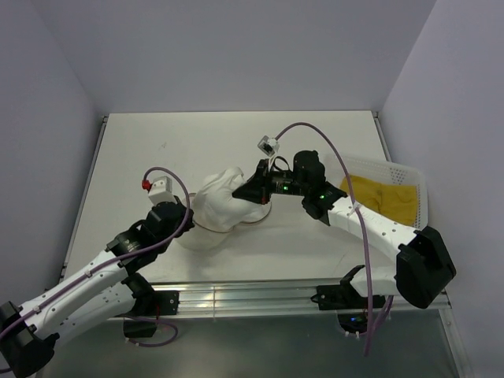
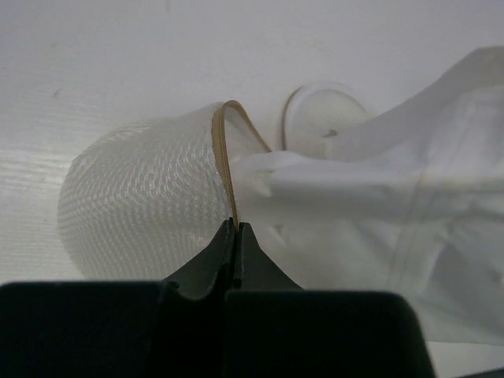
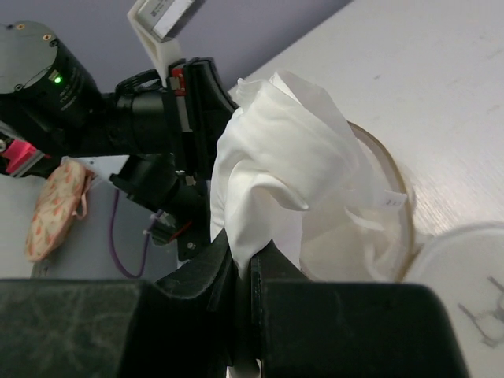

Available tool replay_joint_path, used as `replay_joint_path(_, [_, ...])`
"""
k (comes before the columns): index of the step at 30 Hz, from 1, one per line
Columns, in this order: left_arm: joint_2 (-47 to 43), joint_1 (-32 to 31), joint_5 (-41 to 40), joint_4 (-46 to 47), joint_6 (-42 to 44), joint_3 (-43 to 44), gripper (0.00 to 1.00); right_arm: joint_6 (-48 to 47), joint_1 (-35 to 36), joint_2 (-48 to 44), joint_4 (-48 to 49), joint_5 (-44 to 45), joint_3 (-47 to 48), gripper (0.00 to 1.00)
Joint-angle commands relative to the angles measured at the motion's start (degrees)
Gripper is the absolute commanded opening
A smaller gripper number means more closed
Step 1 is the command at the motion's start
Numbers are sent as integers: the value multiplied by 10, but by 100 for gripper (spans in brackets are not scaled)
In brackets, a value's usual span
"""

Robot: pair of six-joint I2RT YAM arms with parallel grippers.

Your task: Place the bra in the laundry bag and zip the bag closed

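The laundry bag (image 2: 134, 197) is a round white mesh pouch with a tan rim, lying mid-table (image 1: 193, 235). My left gripper (image 2: 235, 225) is shut on its tan rim (image 2: 224, 150) and holds the opening up. My right gripper (image 3: 250, 253) is shut on a white soft garment (image 3: 276, 150), which hangs bunched over the bag's opening (image 1: 220, 197). Mustard-yellow fabric lies in a basket at the right, away from both grippers (image 1: 253, 191).
A white plastic basket (image 1: 394, 168) stands at the table's right edge. A round white disc (image 2: 323, 118) lies beside the bag, also seen in the right wrist view (image 3: 465, 276). A pink patterned pouch (image 3: 55, 209) shows beyond the left arm.
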Motion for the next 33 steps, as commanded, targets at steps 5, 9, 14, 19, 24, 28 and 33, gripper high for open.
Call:
replay_joint_path(5, [-12, 2, 107, 128, 60, 15, 0, 28, 36, 12, 91, 6, -9, 0])
replay_joint_path(9, [-39, 2, 138, 138, 52, 0, 0, 35, 46, 50, 101, 34, -16, 0])
replay_joint_path(14, [-83, 2, 163, 138, 26, -48, 0, 31, 65, 109, 114, 72, -16, 0])
replay_joint_path(19, [-104, 2, 166, 108, 11, -64, 0, 32, 73, 162, 119, 119, -5, 0])
replay_joint_path(24, [-131, 2, 141, 44, 6, -57, 0, 4, 73, 165, 70, 164, 15, 0])
replay_joint_path(28, [-131, 2, 130, 10, -1, -48, 0, -42, 73, 125, 14, 215, 31, 0])
replay_joint_path(33, [-108, 2, 118, 1, -2, -34, 0, -81, 73, 114, -24, 218, 42, 0])
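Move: The bag mouth that the bra is headed for lies about 6 cm ahead of the right hand, 9 cm to its left and some 16 cm below. The bra's bulk hangs about 5 cm left of that hand, 2 cm ahead and 5 cm lower; the bag's round flap lies about 14 cm ahead, 3 cm right and 24 cm below. From the left hand, already pinching the zip edge, the mouth's middle is roughly 5 cm ahead, 4 cm right and 6 cm down. The bra, still pinched in the right fingers, is brought down towards the bag mouth: after a slight lift the right hand sinks some 10 cm, going left and then forward, its fingertips tipping down and turning clockwise. The left hand keeps the zip edge, carrying it about 4 cm right and up while turning clockwise, then back towards the base and down again. ##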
